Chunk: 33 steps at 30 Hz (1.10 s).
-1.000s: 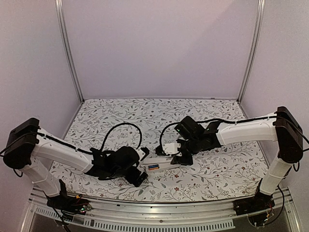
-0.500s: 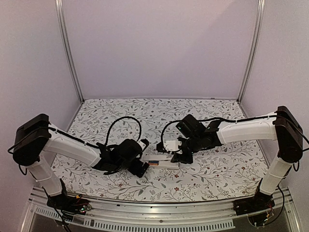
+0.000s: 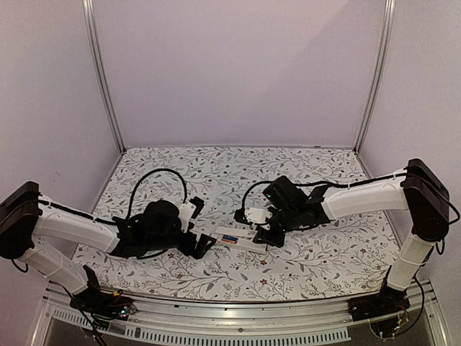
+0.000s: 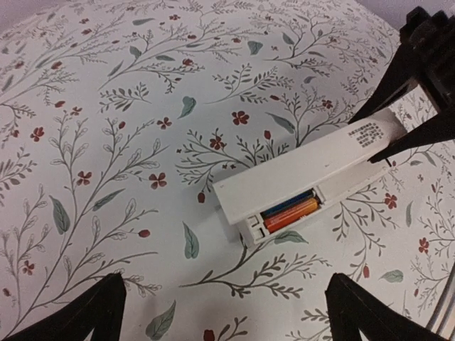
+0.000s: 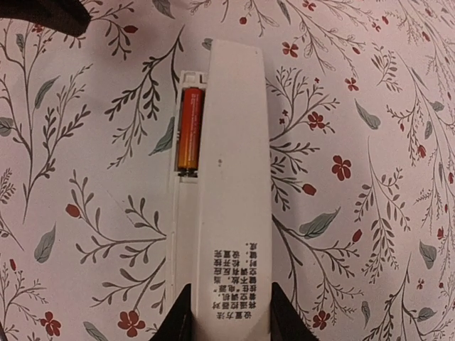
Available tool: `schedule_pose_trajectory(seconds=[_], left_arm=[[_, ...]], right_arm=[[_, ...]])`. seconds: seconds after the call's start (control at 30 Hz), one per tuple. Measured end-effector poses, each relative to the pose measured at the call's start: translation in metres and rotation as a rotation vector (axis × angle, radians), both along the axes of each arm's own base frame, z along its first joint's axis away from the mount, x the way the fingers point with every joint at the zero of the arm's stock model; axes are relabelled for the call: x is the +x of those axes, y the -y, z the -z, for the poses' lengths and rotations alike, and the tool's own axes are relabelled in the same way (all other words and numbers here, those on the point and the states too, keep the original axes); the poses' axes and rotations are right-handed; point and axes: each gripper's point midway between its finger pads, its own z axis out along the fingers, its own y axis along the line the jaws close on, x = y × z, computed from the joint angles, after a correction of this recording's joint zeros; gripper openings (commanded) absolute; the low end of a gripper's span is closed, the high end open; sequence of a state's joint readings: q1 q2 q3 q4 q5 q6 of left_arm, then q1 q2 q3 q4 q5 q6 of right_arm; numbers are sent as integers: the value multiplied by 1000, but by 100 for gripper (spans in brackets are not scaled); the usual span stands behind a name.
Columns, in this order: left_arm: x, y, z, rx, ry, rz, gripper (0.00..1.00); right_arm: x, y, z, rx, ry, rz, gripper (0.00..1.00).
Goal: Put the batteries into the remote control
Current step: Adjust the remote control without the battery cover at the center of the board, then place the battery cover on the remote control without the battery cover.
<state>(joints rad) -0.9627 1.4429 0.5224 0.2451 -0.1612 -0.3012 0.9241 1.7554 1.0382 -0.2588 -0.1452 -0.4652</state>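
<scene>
The white remote control (image 4: 313, 167) lies on the floral table. The batteries sit side by side in the recess at its left end, the blue one (image 4: 287, 204) behind the orange one (image 4: 291, 215). In the right wrist view only the orange battery (image 5: 190, 128) shows beside the remote control (image 5: 231, 177). My right gripper (image 5: 231, 323) is shut on the remote's other end, one finger on each long side. From above, the right gripper (image 3: 265, 235) holds the remote control (image 3: 243, 241). My left gripper (image 4: 224, 320) is open, a little short of the recess end and touching nothing; from above the left gripper (image 3: 202, 245) lies just left of the remote.
The floral table cloth (image 3: 216, 173) stretches back to the rear wall. Black cables (image 3: 155, 180) loop over both arms. One dark finger of the left gripper (image 5: 50, 14) shows at the top left corner of the right wrist view.
The left arm has drawn back to the left, away from the remote's recess end. The right gripper and the remote have stayed in about the same place.
</scene>
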Motion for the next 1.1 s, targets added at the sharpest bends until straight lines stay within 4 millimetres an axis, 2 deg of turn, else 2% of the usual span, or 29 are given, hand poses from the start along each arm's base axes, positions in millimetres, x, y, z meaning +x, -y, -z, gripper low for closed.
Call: schedule_pose_trajectory(seconds=[0.17,0.33,0.5,0.67,0.8,0.93,1.1], left_arm=[[4,-9,-26,-203,-10,-20,99],[24,-17,-30,-352,-104,-78,89],[25,0,-13,-403,-247,-51,73],[21,18,14,-446,-412,-51,61],[15,23,32,-479,-517,-74,53],[14,28,34,-521,-562,-80,50],[19,33,26,-591,-576,-73,45]], right_arm=[[-3,-1,6,10,-7,52,12],[-7,1,14,22,-16,81,13],[-8,0,13,44,2,90,14],[-8,-2,13,56,20,88,13],[-11,-2,12,64,28,84,13],[-13,-3,13,67,31,79,12],[-14,-4,12,71,37,70,12]])
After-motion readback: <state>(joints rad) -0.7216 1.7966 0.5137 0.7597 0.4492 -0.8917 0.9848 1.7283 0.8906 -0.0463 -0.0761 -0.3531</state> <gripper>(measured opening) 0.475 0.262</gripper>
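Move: Ahead and to the right of the open left hand is the remote control's left end, about 3 cm farther out, 4 cm right and 4 cm lower. The batteries sit about 7 cm right and 2 cm ahead, 4 cm below; the battery cover's middle is roughly 10 cm right and 3 cm ahead, 3 cm below. From the right hand, the remote's middle is about 7 cm left, 1 cm ahead and 3 cm lower. Arching over to the remote's left end, the left hand first rises about 3 cm, going forward and slightly left, then comes down some 6 cm and right 5 cm, its wrist rolling to aim the fingers flatter and more rightward as they close to about half. The right hand keeps its pinch on the cover's right end and eases it back and down, a bit over 1 cm each, over the remote. ##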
